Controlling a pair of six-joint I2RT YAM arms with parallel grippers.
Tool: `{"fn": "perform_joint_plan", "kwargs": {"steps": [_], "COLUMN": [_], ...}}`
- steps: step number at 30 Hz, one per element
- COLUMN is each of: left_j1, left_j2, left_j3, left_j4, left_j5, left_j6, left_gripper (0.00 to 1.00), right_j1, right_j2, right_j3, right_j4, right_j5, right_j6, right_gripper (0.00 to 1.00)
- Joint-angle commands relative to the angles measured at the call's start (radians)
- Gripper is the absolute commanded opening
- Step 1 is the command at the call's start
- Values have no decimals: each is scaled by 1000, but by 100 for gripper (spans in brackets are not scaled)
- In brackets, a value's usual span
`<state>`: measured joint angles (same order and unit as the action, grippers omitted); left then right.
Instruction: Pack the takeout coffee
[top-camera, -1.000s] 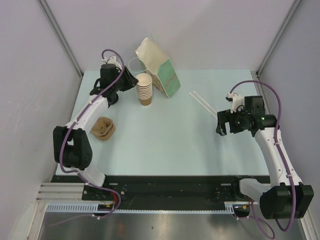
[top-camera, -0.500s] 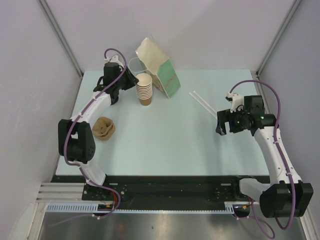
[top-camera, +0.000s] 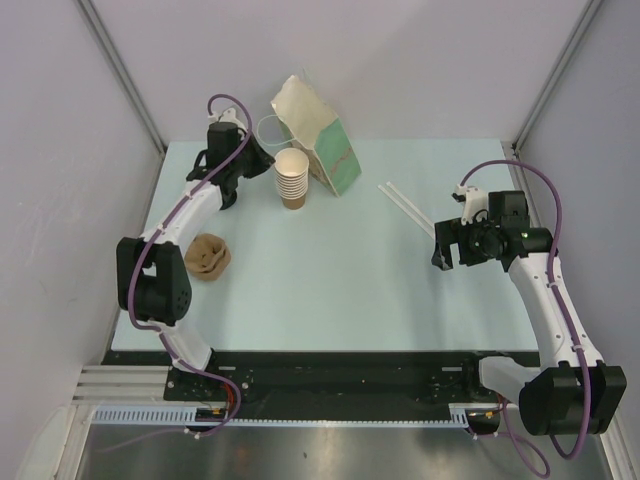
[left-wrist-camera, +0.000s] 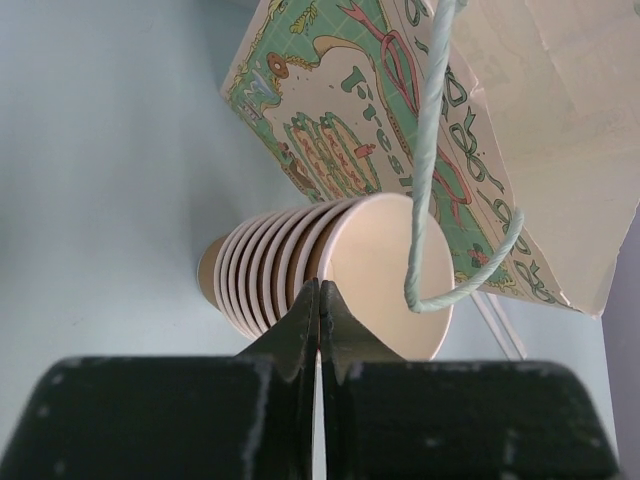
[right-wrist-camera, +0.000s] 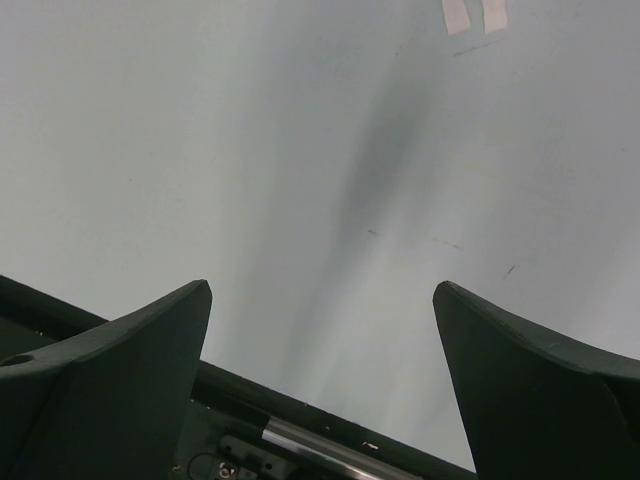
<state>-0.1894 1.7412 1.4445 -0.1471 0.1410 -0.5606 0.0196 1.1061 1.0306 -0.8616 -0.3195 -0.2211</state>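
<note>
The takeout coffee things are in view. A stack of nested lidless brown cups (top-camera: 290, 181) stands at the back of the table; in the left wrist view the stack (left-wrist-camera: 262, 270) shows its cream inside. My left gripper (top-camera: 267, 164) reaches it from the left. Its jaws (left-wrist-camera: 319, 292) are shut, with the tips meeting on the rim of the top cup. My right gripper (top-camera: 446, 252) hangs open over bare table at the right, nothing between its fingers (right-wrist-camera: 322, 292).
A paper bag (top-camera: 316, 140) with a green printed side (left-wrist-camera: 340, 130) leans just behind the stack, its string handle (left-wrist-camera: 428, 190) dangling over the cups. A brown pulp carrier (top-camera: 206, 256) lies at the left. Two straws (top-camera: 404, 205) lie at the back right.
My left gripper has closed at the rim of the top cup and its arm has shifted slightly toward the back. The right arm has not moved.
</note>
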Motion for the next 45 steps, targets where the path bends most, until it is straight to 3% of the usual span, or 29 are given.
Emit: {"fn": "perform_joint_plan", "kwargs": {"steps": [1, 17, 19, 20, 21, 23, 45], "left_j1": [-2, 5, 8, 8, 11, 11, -16], "left_j2": [-46, -57, -55, -54, -55, -46, 53], "left_j3": [45, 50, 59, 59, 62, 70, 154], "left_j4": [-20, -51, -62, -60, -60, -63, -106], "left_j5": [6, -1, -17, -24, -26, -26, -92], "left_j6": [-25, -53, -56, -61, -64, -61, 10], "left_gripper": [0, 0, 10, 23, 29, 34, 31], "right_j1": [-4, -4, -6, -6, -4, -6, -10], "right_j2": [-2, 1, 1, 1, 1, 1, 4], "right_j3": [32, 32, 32, 32, 32, 32, 32], "right_j4": [21, 24, 27, 27, 27, 26, 22], "right_j5": [5, 5, 3, 3, 3, 3, 5], "right_j6": [17, 20, 22, 23, 23, 23, 23], "right_gripper": [100, 100, 100, 100, 100, 100, 100]}}
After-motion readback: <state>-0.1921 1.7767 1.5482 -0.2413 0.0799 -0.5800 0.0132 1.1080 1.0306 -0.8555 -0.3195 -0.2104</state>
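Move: The stack of cups stands close to the left hand: its middle is about 4 cm to the right, 1 cm farther out and some 8 cm lower, its top rim by the shut fingertips. The takeout bag is roughly 10 cm ahead and 13 cm to the right; the black lid lies about 13 cm to the left, 3 cm ahead, down on the table. From the right hand the stack is some 24 cm ahead and 39 cm to the left. Easing back only about half a centimetre, the left hand keeps its shut fingertips against the left side of the top cup's rim, then spreads them to about a third open. It next rises nearly 2 cm and pushes forward about 1.5 cm, dipping again by roughly 1 cm, so that one finger is outside the rim and the other over the cup's mouth. ##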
